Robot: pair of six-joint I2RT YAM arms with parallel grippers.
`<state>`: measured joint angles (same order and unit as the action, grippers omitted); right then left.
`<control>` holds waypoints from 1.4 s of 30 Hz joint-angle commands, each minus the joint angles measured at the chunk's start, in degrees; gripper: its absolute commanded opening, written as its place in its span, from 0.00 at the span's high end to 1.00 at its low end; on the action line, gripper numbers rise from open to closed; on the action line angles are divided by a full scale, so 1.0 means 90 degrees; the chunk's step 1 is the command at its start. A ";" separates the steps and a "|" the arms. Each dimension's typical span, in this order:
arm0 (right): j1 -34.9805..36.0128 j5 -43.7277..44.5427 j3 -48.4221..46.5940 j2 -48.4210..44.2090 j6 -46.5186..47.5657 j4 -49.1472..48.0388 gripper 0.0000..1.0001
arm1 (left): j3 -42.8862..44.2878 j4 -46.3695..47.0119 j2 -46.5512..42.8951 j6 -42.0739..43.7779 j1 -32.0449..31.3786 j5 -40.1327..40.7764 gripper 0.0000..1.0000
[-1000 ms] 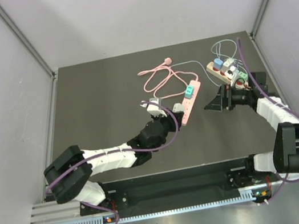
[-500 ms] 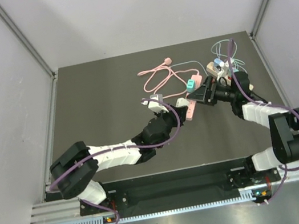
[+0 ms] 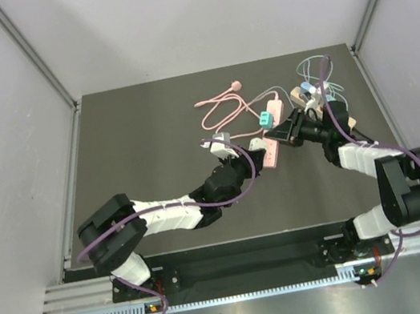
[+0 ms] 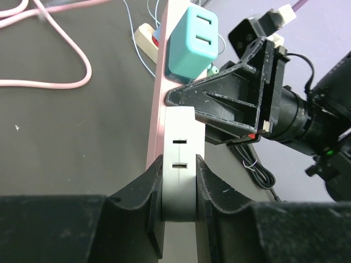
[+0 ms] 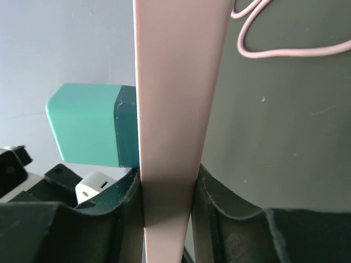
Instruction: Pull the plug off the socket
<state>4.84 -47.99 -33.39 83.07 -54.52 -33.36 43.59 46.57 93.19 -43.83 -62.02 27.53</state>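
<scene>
The socket is a pink power strip (image 3: 272, 131) in the middle of the dark table, with a teal plug (image 3: 267, 119) and a white plug (image 3: 256, 145) in it. My left gripper (image 3: 253, 149) is shut on the white plug (image 4: 179, 159), one finger on each side of it, left gripper (image 4: 179, 183). From the right, my right gripper (image 3: 282, 134) is shut across the pink strip (image 5: 175, 98), which fills the gap between its fingers, right gripper (image 5: 167, 211). The teal plug (image 5: 90, 131) sticks out just beyond them, and shows as teal plug (image 4: 192, 41) too.
A beige power strip (image 3: 315, 98) with several plugs and thin wires lies at the back right. The pink cable (image 3: 222, 110) loops behind the pink strip. A black cord (image 4: 258, 172) lies below the right arm. Grey walls close in on both sides.
My right gripper swung left from the beige strip to the pink strip and shut on it. The left gripper kept its hold on the white plug and shifted slightly right.
</scene>
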 commanded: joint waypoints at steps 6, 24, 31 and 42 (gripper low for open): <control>-0.0371 0.1610 0.0008 -0.1416 0.2248 0.1207 1.00 | -0.0283 0.0608 -0.0832 0.0212 0.0045 0.0388 1.00; -0.1895 -0.1201 -0.0021 -0.0909 0.2513 0.0436 1.00 | -0.1426 -0.1726 -0.2347 0.0349 0.4027 -0.1163 1.00; -0.1895 -0.1250 -0.0021 -0.0909 0.2474 0.0416 1.00 | -0.1037 -0.1659 -0.1088 0.0144 0.6235 -0.2462 1.00; -0.1905 -0.1377 -0.0040 -0.0890 0.2435 0.0348 0.98 | 0.0731 -0.2068 0.1099 0.0154 0.7438 -0.3635 0.89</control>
<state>-11.81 -57.95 -32.27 75.61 -33.19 -24.43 45.89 27.31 100.97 -42.28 4.10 -0.82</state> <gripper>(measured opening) 0.311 0.270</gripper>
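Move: The left hand already pinches the white plug, which stands on the pink socket strip; the strip's middle is some 5 cm ahead and 6 cm to the right of that hand, at about its height, and the teal plug on it roughly 9 cm ahead and 5 cm right. The right hand already grips the strip near its middle; from it the white plug is about 3 cm back, 5 cm left and 2 cm higher, the teal plug 5 cm ahead, 1 cm left and 2 cm higher. Keeping its pinch on the white plug, the left hand first draws up about 4 cm and leftwards to pull the plug off the pink strip, then sweeps fast away over the bare table, some 40 cm left and nearly 20 cm forward, sinking well below its starting height while turning counter-clockwise and tipping fingers-down. Against this the right hand keeps the strip clamped, backs off to the right by about 9 cm while its left side dips, tips back a little, and then stays almost still. ##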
